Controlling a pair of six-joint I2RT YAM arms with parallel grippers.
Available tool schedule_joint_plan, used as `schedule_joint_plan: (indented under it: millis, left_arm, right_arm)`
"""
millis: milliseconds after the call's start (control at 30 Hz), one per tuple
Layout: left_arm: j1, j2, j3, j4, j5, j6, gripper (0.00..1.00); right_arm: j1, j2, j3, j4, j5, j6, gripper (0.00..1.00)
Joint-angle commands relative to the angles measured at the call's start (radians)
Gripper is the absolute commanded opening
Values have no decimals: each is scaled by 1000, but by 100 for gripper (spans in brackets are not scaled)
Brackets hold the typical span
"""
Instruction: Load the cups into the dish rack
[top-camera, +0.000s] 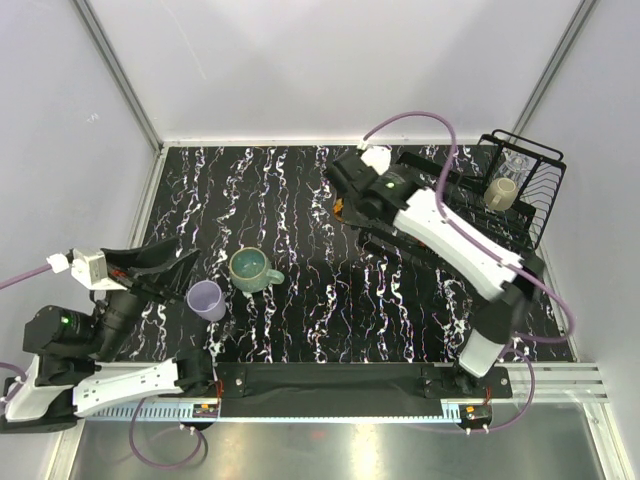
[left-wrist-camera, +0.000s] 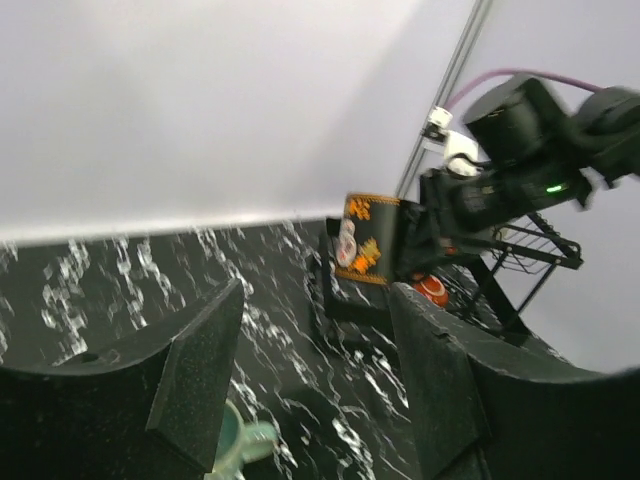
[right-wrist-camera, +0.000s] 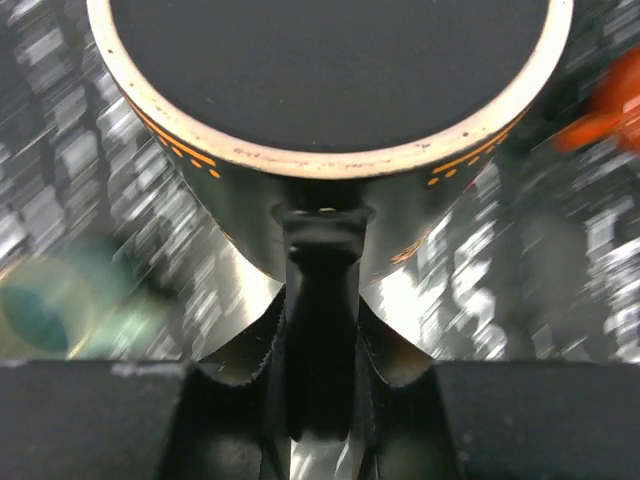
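My right gripper (right-wrist-camera: 320, 310) is shut on the handle of the dark mug (right-wrist-camera: 330, 90), whose orange-patterned side (left-wrist-camera: 372, 240) shows in the left wrist view at mid-table. It is lifted clear of the table. The small orange mug (left-wrist-camera: 432, 290) sits to the right of it, in the rack. The teal-green mug (top-camera: 252, 268) and lavender tumbler (top-camera: 206, 300) stand at the left. My left gripper (top-camera: 168, 268) hangs open beside them with nothing between its fingers (left-wrist-camera: 205, 370). The dish rack (top-camera: 545, 200) at the far right also holds the beige mug (top-camera: 501, 193) and the clear glass (top-camera: 515, 160).
White walls close the table at the back and sides, with metal posts in the corners. The right arm (top-camera: 455, 240) stretches diagonally across the right half of the marbled tabletop (top-camera: 300, 320). A purple cable (top-camera: 420, 118) loops above the rack side.
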Motion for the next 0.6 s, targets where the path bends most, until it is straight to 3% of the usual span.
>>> schedule_joint_plan:
  millis: [0,100,367,567]
  left_arm:
    - [-5,64,33,-155,-73,-216,64]
    - [-4,79,16,-201,-50,-267,65]
    - [-5,26,-61,-199,19,-315,67]
    - [-5,29,-50,-222,41,-330,68]
  right_arm:
    - [-41,28,27,163,412,-89,0]
    - [-71,62,-46,337,530,-97,0]
    - [-202,212,-103,522,682,6,0]
    - [-271,318,-63,409,749,245,0]
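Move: My right hand holds the black-and-orange cup by its handle. The free spot in the rack's far left part lies about 17 cm ahead, 17 cm to the right and 20 cm below; the upturned orange cup is some 4 cm ahead, 21 right, equally low, and the cream cup on the upper shelf roughly 7 ahead, 31 right, 10 below. From my left hand, the teal cup is about 10 cm ahead, 4 right and 36 below, the purple cup 3 ahead, 5 left, equally low. I keep my pinch on the cup's handle and swing my right hand about 15 cm forward and nearly as far right, sinking as I go, swivelling clockwise some 35 degrees to bring the cup over the rack's far left part. Meanwhile my open left hand sinks about 7 cm and drifts right, its fingers tipping down towards the teal cup. ##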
